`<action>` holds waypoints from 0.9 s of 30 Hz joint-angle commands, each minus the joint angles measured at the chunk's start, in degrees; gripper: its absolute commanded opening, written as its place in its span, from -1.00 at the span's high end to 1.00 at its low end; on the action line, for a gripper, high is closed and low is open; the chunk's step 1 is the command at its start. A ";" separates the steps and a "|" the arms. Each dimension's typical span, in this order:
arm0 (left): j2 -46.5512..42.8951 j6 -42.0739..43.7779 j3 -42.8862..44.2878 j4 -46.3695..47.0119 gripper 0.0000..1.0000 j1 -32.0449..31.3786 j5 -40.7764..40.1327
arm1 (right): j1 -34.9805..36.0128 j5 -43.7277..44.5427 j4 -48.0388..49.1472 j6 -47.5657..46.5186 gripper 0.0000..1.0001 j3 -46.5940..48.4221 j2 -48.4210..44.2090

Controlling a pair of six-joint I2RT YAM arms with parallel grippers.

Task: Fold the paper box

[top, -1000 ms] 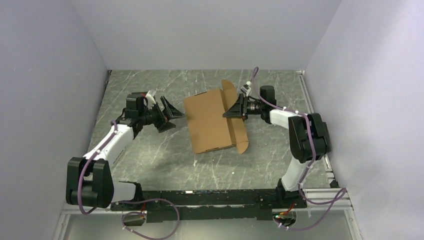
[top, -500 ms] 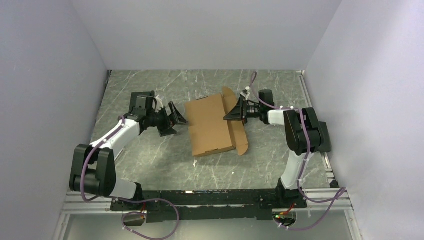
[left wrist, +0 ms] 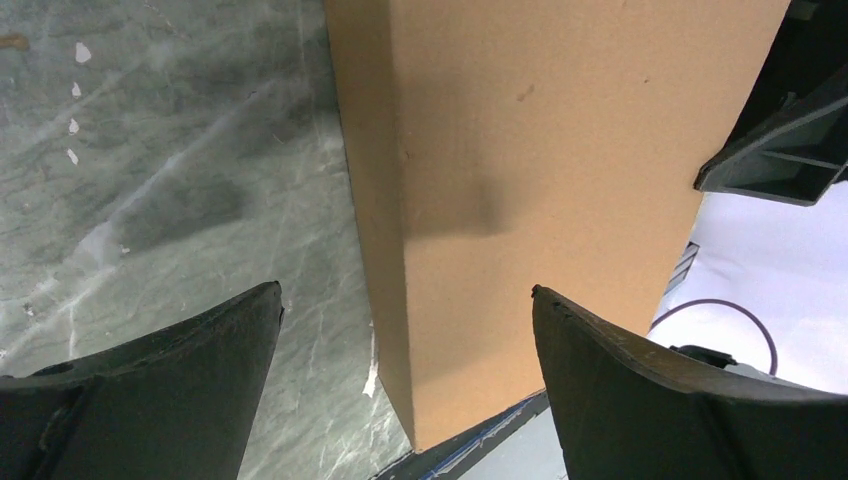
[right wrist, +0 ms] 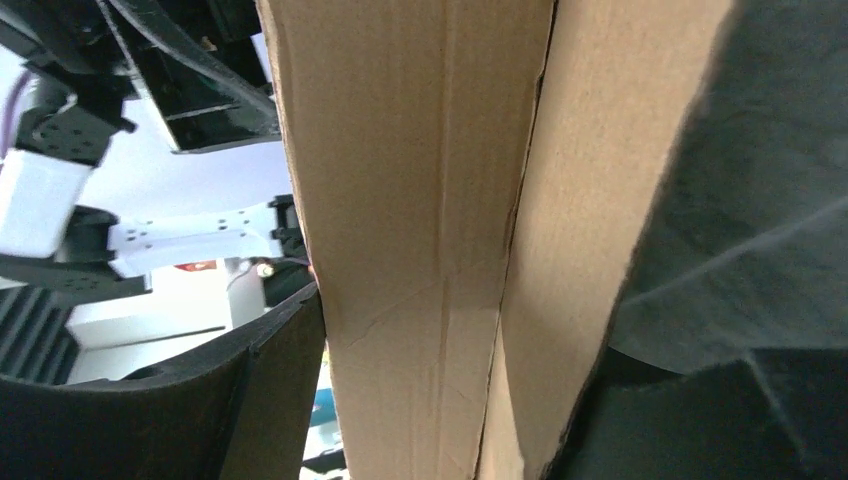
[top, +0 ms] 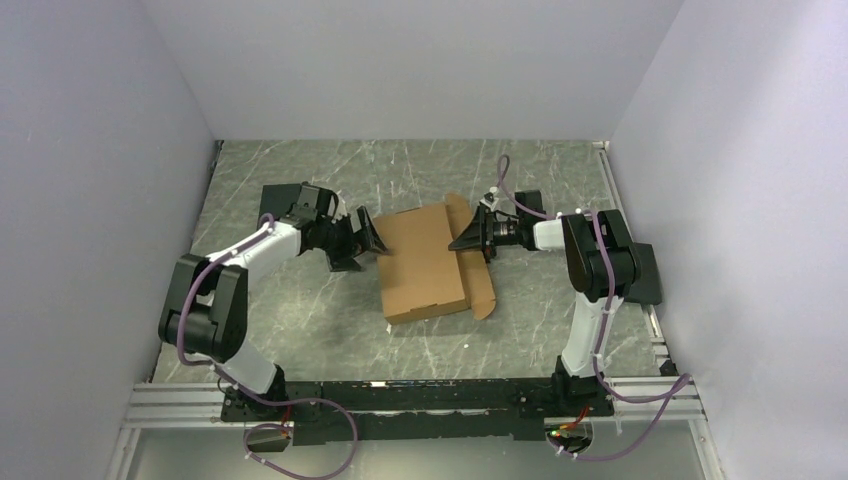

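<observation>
The paper box, a brown cardboard sheet partly folded into a shallow tray, lies mid-table with a rounded flap along its right side. My right gripper comes in from the right and is partly open around the raised right wall. In the right wrist view the cardboard fills the gap between its fingers. My left gripper stands wide open at the box's left edge. In the left wrist view the brown panel reaches in between the two fingertips, touching neither.
The table top is grey-green marble-patterned, closed in by plain grey walls on three sides. An aluminium rail carrying both arm bases runs along the near edge. Another rail lines the right side.
My left arm has swung right, bringing its open gripper up to the box's left edge. The right gripper has opened a little and drawn in slightly; the box shifted a little toward me.
</observation>
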 commanded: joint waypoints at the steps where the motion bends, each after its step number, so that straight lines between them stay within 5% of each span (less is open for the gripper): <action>1: 1.93 1.98 3.78 -2.86 -0.99 -1.22 -2.69 | 0.16 5.80 -2.84 -10.31 -0.29 1.98 0.98; 13: 7.78 3.36 8.29 -9.29 -0.97 -3.00 -6.86 | 0.16 13.56 -15.26 -21.05 -0.64 5.73 0.32; 27: 7.61 4.72 10.62 -11.51 -0.97 -3.13 -10.21 | -1.08 27.21 -29.10 -37.30 -0.71 12.02 -6.51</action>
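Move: The box's lid, nearly shut, has its left edge about 3 cm to the right of the left hand and some 4 cm below it, level fore and aft; the loose side flap along the lid's right side lies roughly 20 cm to that hand's right, level with it and 5 cm lower. From the right hand, that side flap's middle is about 2 cm back, 1 cm right and 3 cm below, while the middle of the lid lies some 9 cm left, 3 cm back and 2 cm below. The side flap is released from the right hand's grip: the fingers spread from about 60 to 85 percent open as the hand sinks roughly 3 cm, then slides forward and to the right by about 3 cm each, its fingers tipping down some 25 degrees, still astride the lid's edge and flap. The left hand, wide open, lowers about 3 cm onto the lid's left edge, bringing its right-hand finger down on the top while the other stays outside the wall. ##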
